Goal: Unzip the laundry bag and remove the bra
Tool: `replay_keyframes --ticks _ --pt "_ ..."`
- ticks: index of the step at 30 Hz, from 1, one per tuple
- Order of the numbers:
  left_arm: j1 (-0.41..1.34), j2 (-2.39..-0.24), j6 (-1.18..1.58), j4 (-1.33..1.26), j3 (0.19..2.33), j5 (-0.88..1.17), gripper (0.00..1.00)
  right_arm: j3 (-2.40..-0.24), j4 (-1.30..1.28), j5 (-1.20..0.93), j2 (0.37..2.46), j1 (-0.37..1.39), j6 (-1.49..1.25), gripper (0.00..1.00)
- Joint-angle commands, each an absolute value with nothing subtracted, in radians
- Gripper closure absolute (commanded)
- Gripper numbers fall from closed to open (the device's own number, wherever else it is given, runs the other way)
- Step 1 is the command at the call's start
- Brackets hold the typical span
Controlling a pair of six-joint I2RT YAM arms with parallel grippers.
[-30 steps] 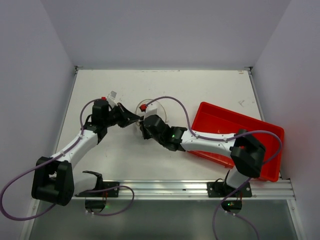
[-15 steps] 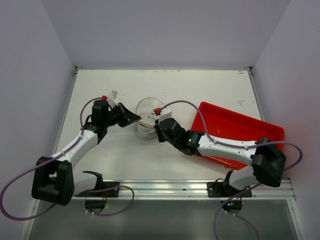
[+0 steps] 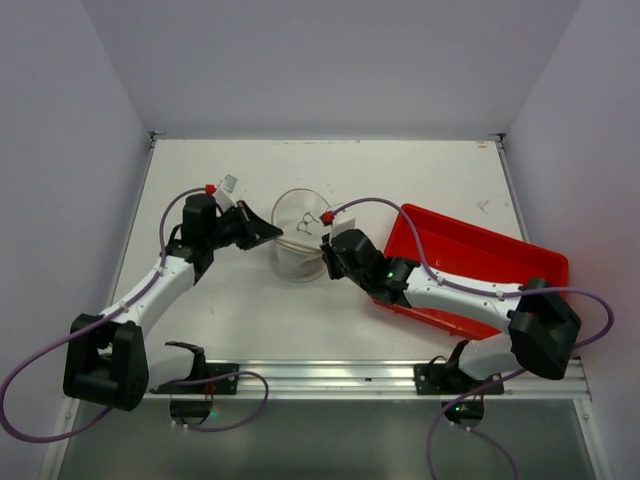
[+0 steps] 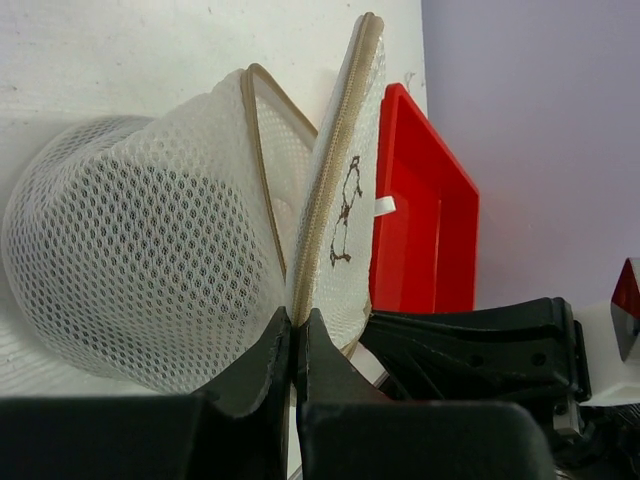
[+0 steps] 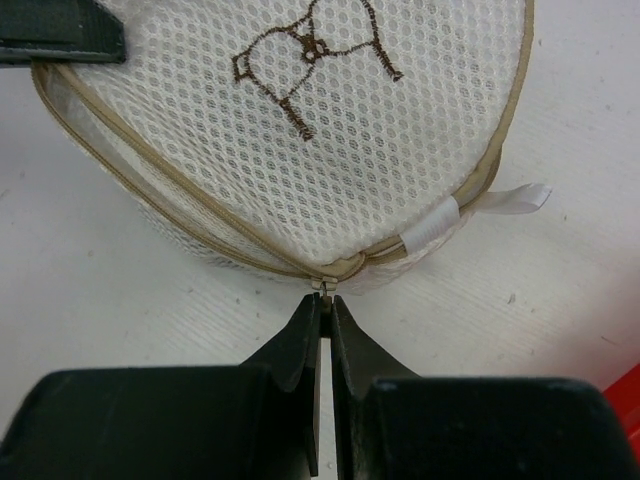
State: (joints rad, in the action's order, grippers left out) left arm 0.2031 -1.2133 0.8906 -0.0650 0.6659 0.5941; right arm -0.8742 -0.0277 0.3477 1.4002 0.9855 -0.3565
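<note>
The laundry bag [image 3: 298, 238] is a small round white mesh case in the middle of the table. Its two halves gape apart along a tan zipper rim [image 4: 330, 190], and the upper half [image 5: 330, 120] bears a brown embroidered outline. My left gripper [image 4: 296, 322] is shut on the edge of the rim at the bag's left side [image 3: 277, 236]. My right gripper [image 5: 326, 300] is shut on the metal zipper pull [image 5: 325, 287] at the bag's near right side [image 3: 322, 252]. The bra is hidden; only white mesh shows.
A red tray [image 3: 470, 240] lies to the right of the bag, with my right arm stretched across its near edge. A white loop tag [image 5: 515, 200] sticks out of the bag's seam. Walls enclose the table on the left, back and right.
My right gripper has travelled rightward round the bag's near rim with the zipper pull, and the two halves have parted. The left gripper has kept its hold and barely moved.
</note>
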Motion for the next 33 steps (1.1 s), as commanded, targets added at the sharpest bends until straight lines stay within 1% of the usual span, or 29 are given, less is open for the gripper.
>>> replay_keyframes --ticks 1,8,12,13,16,18,21,23,24,26,27,28,30,31,32,33 --pt "0.178 -1.213 0.815 -0.023 0.747 0.6 1.0 -0.848 -0.058 0.379 1.348 0.94 -0.287 1.0" --pt "0.164 -1.252 0.769 -0.003 0.765 0.661 1.0 -0.845 -0.048 0.359 1.335 0.931 -0.224 1.0" --pt "0.164 -1.23 0.746 -0.002 0.767 0.654 1.0 -0.845 -0.048 0.365 1.325 0.92 -0.215 1.0" --pt "0.164 -1.226 0.741 0.036 0.769 0.643 1.0 -0.844 -0.046 0.368 1.322 0.916 -0.215 1.0" --pt "0.164 -1.198 0.739 0.046 0.772 0.626 1.0 -0.851 -0.058 0.315 1.321 0.913 -0.23 1.0" --pt "0.166 -1.166 0.762 -0.021 0.735 0.624 1.0 -0.864 -0.069 0.229 1.324 0.911 -0.256 0.88" --pt "0.169 -1.121 0.808 -0.086 0.664 0.606 1.0 -0.856 -0.057 0.175 1.307 0.922 -0.313 0.73" --pt "0.173 -1.098 0.821 -0.109 0.626 0.586 1.0 -0.836 -0.045 0.175 1.258 0.934 -0.345 0.68" --pt "0.176 -1.091 0.818 -0.12 0.62 0.577 1.0 -0.827 -0.035 0.17 1.238 0.934 -0.379 0.64" --pt "0.186 -1.078 0.802 -0.123 0.606 0.555 1.0 -0.813 -0.008 0.161 1.178 0.934 -0.422 0.6" --pt "0.187 -1.075 0.799 -0.135 0.603 0.552 1.0 -0.819 -0.008 0.179 1.164 0.934 -0.487 0.59" --pt "0.19 -1.071 0.798 -0.146 0.595 0.548 1.0 -0.827 -0.009 0.228 1.155 0.934 -0.518 0.54" --pt "0.192 -1.062 0.799 -0.175 0.577 0.542 1.0 -0.885 -0.029 0.273 1.172 0.936 -0.604 0.48" --pt "0.196 -1.058 0.805 -0.184 0.571 0.538 1.0 -0.919 -0.053 0.334 1.192 0.934 -0.632 0.35" --pt "0.199 -1.052 0.807 -0.193 0.558 0.534 1.0 -1.002 -0.116 0.351 1.221 0.934 -0.653 0.29" --pt "0.204 -1.049 0.81 -0.207 0.554 0.528 1.0 -1.053 -0.15 0.365 1.292 0.934 -0.685 0.25"
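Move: My right fingers already pinch the zipper pull at the laundry bag's right-hand rim corner. The stitched bra emblem lies about 6 cm ahead of them and 4 cm to the left, and the white tag about 5 cm ahead and 3 cm to the right, just below. For my left hand, which still grips the rim at the other end of the zip, the pull is some 10 cm to the right and 2 cm back, about level. I draw the zipper pull about 1 cm farther right, away from my left hand, then spread my right fingers well apart to let it go. That hand then climbs nearly 8 cm clear of the rim, its left side tilting up some 15 degrees. My left hand keeps its pinch on the rim and eases about 1.5 cm to the left and slightly back. ##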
